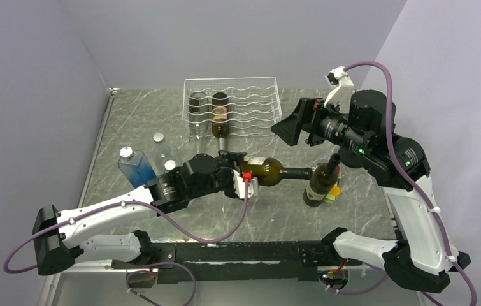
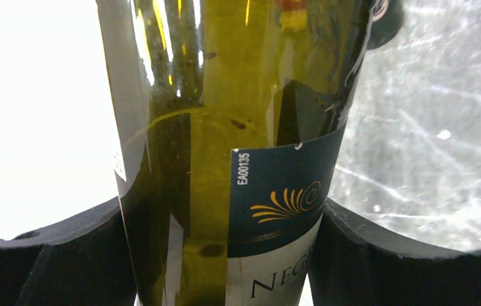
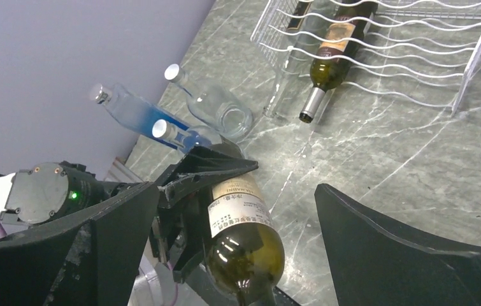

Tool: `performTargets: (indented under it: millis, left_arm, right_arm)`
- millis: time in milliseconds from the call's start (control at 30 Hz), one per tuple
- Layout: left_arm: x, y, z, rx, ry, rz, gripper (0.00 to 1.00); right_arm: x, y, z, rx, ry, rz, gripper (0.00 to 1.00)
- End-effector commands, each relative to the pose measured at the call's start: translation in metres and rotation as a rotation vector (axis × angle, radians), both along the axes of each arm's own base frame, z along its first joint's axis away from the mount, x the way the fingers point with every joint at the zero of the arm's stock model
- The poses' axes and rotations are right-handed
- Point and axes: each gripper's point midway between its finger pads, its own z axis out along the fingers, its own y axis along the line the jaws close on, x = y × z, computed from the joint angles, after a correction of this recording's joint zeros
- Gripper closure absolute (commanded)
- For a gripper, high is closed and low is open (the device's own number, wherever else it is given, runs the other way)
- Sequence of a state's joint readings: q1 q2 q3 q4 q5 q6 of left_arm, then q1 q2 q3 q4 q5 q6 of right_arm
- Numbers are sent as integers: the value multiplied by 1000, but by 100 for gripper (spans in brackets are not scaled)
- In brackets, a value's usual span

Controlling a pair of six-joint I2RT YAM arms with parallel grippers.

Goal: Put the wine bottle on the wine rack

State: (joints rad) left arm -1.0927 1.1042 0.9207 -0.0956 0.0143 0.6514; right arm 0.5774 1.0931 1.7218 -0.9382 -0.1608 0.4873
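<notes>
A green wine bottle [image 1: 267, 170] with a white and dark blue label hangs level over the table, neck pointing right. My left gripper [image 1: 242, 176] is shut on its body; in the left wrist view the bottle [image 2: 225, 127] fills the gap between both black fingers [image 2: 46, 261]. My right gripper [image 1: 287, 127] hovers wide open above and to the right, touching nothing. In its view the bottle [image 3: 244, 236] lies below, between its spread fingers [image 3: 403, 248]. The white wire wine rack [image 1: 250, 95] stands at the back and holds a dark bottle [image 1: 220, 118] lying neck forward.
A second dark bottle [image 1: 322, 182] stands upright just beyond the held bottle's neck, with small coloured pieces at its base. A blue bottle [image 1: 137, 167] and two clear bottles [image 1: 159, 143] stand on the left. A clear bottle [image 3: 282, 89] sits at the rack's left end.
</notes>
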Motion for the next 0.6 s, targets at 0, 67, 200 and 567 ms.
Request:
performTargets:
  millis: [0,67,200,567]
  left_arm:
    - [13,1,61,-69,-291,3,99]
    - [17,4,61,-37,-343,14,99]
    - [22,14,66,3,-465,28,99]
    - [30,33,55,124,-533,80,99]
  right_arm:
    - [-12,1,-3,-57,20,73,1]
    - [-22,5,-13,-92,69,143,2]
    - [-36,3,-42,-192,156,232,7]
    - [-60,0,-89,-325,264,393,23]
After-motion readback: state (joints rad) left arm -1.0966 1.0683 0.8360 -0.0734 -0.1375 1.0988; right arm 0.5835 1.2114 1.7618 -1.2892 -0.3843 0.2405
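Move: The right hand is empty and open. The wine bottle's middle lies roughly 8 cm back, 4 cm left and 14 cm below it. From this hand the standing bottle is about 6 cm back, 15 cm right and 29 cm down, and the wine rack some 26 cm ahead, 16 cm left and well below. The left hand grips that wine bottle near its base, the middle about 5 cm back and 8 cm right of it; the rack lies some 28 cm ahead, level sideways. Down about 8 cm and back some 4 cm comes the right hand towards the neck half of the held wine bottle, tipping its fingers downward, turning counter-clockwise and narrowing its wide-open jaws by roughly a fifth without reaching the glass. The left hand keeps its grip, easing about 4 cm forward and left while rolling some 25 degrees to dip the neck. ##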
